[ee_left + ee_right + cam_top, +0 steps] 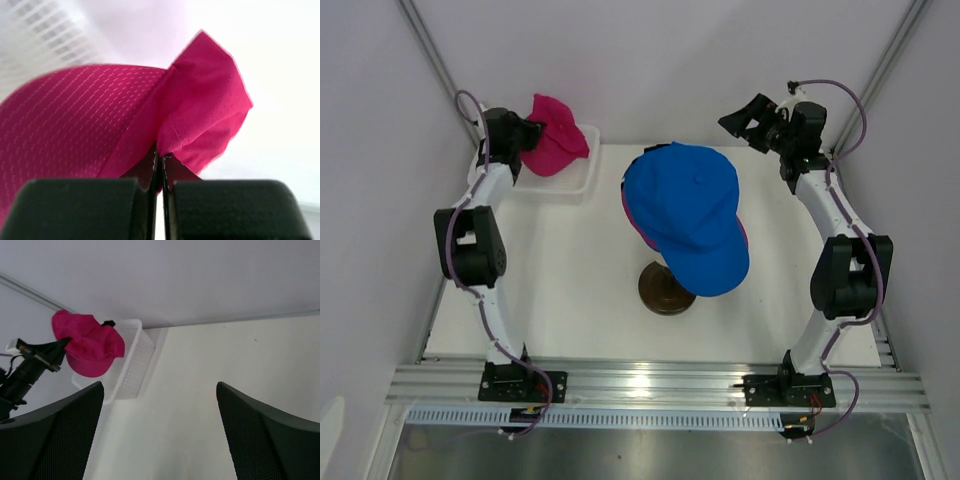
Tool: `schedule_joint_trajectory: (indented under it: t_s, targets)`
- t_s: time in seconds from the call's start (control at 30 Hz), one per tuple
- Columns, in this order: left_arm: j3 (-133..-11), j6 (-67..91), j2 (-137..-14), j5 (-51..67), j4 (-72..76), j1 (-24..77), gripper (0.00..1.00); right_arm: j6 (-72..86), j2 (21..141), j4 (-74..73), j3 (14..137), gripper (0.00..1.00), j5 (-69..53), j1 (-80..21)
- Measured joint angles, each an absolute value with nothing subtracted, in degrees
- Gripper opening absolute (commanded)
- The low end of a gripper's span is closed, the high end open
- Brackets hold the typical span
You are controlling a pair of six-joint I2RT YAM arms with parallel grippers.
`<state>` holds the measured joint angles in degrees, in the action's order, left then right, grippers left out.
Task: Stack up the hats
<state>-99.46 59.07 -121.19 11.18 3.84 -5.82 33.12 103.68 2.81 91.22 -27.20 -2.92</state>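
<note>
A royal blue cap (687, 213) sits on top of the stack at the table's middle, its brim toward the near right; a pink cap's edge (625, 200) peeks out under it. My left gripper (527, 133) is shut on a magenta pink cap (554, 147) and holds it above the white basket (576, 185) at the far left. In the left wrist view the fingers pinch a fold of the pink cap (125, 120). The pink cap also shows in the right wrist view (90, 344). My right gripper (748, 121) is open and empty at the far right, its fingers (60, 435) wide apart.
The stack rests on a stand with a dark round base (665, 288); the mannequin head is hidden under the caps. The white mesh basket (131, 365) stands against the back wall at the far left. White walls close in the table on three sides.
</note>
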Motion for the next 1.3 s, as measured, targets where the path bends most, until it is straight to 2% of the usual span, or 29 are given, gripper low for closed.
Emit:
schedule_joint_trajectory:
  t_s: [0.17,0.33,0.43,0.67,0.9,1.3]
  targets:
    - [-95.35,72.36,-107.61,-7.03,13.21,2.55,0.01,38.33,106.65,12.91,90.30,0.96,-30.55,-2.13]
    - [-101.25,83.35,-105.12,-22.06,20.71,12.84,0.01,44.64,109.38,25.52,87.99,0.97,-34.41,-0.93]
    - [-108.60,87.02,-109.58,-31.03,25.41,19.35,0.01,50.65,110.80,36.40,84.51,0.96,-35.92,0.19]
    - [-147.46,95.53,-136.51,-42.35,24.86,30.85,0.01,68.53,121.01,63.20,83.07,0.95,-36.49,2.11]
    - [-134.41,103.83,-137.32,-45.43,22.76,36.99,0.01,71.83,129.54,70.02,87.99,0.96,-37.08,0.82]
    - [-132.79,109.93,-137.38,-44.29,24.18,35.88,0.01,71.90,136.97,73.19,96.71,0.98,-33.78,-6.09]
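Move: Shut on the pink hat, whose middle lies some 5 cm to its right, the left hand has the hat stack on the head about 41 cm back, 36 cm right and 23 cm higher; the white box is right below it, roughly 18 cm down. From the right hand, empty and open, the pink hat lies about 41 cm left, 7 cm ahead and 12 cm lower, the stack 32 cm back, 11 cm left and 14 cm higher. Keeping its pinch on the pink hat, the left hand sweeps fast up and right, arcing over by about 30 cm sideways, then sinks to end some 20 cm higher, rolled about 60 degrees with its left side dropping and its fingers tipped slightly up, beyond the stack. The open right hand goes forward, then left towards the pink hat, rolling left side up, without touching it. ##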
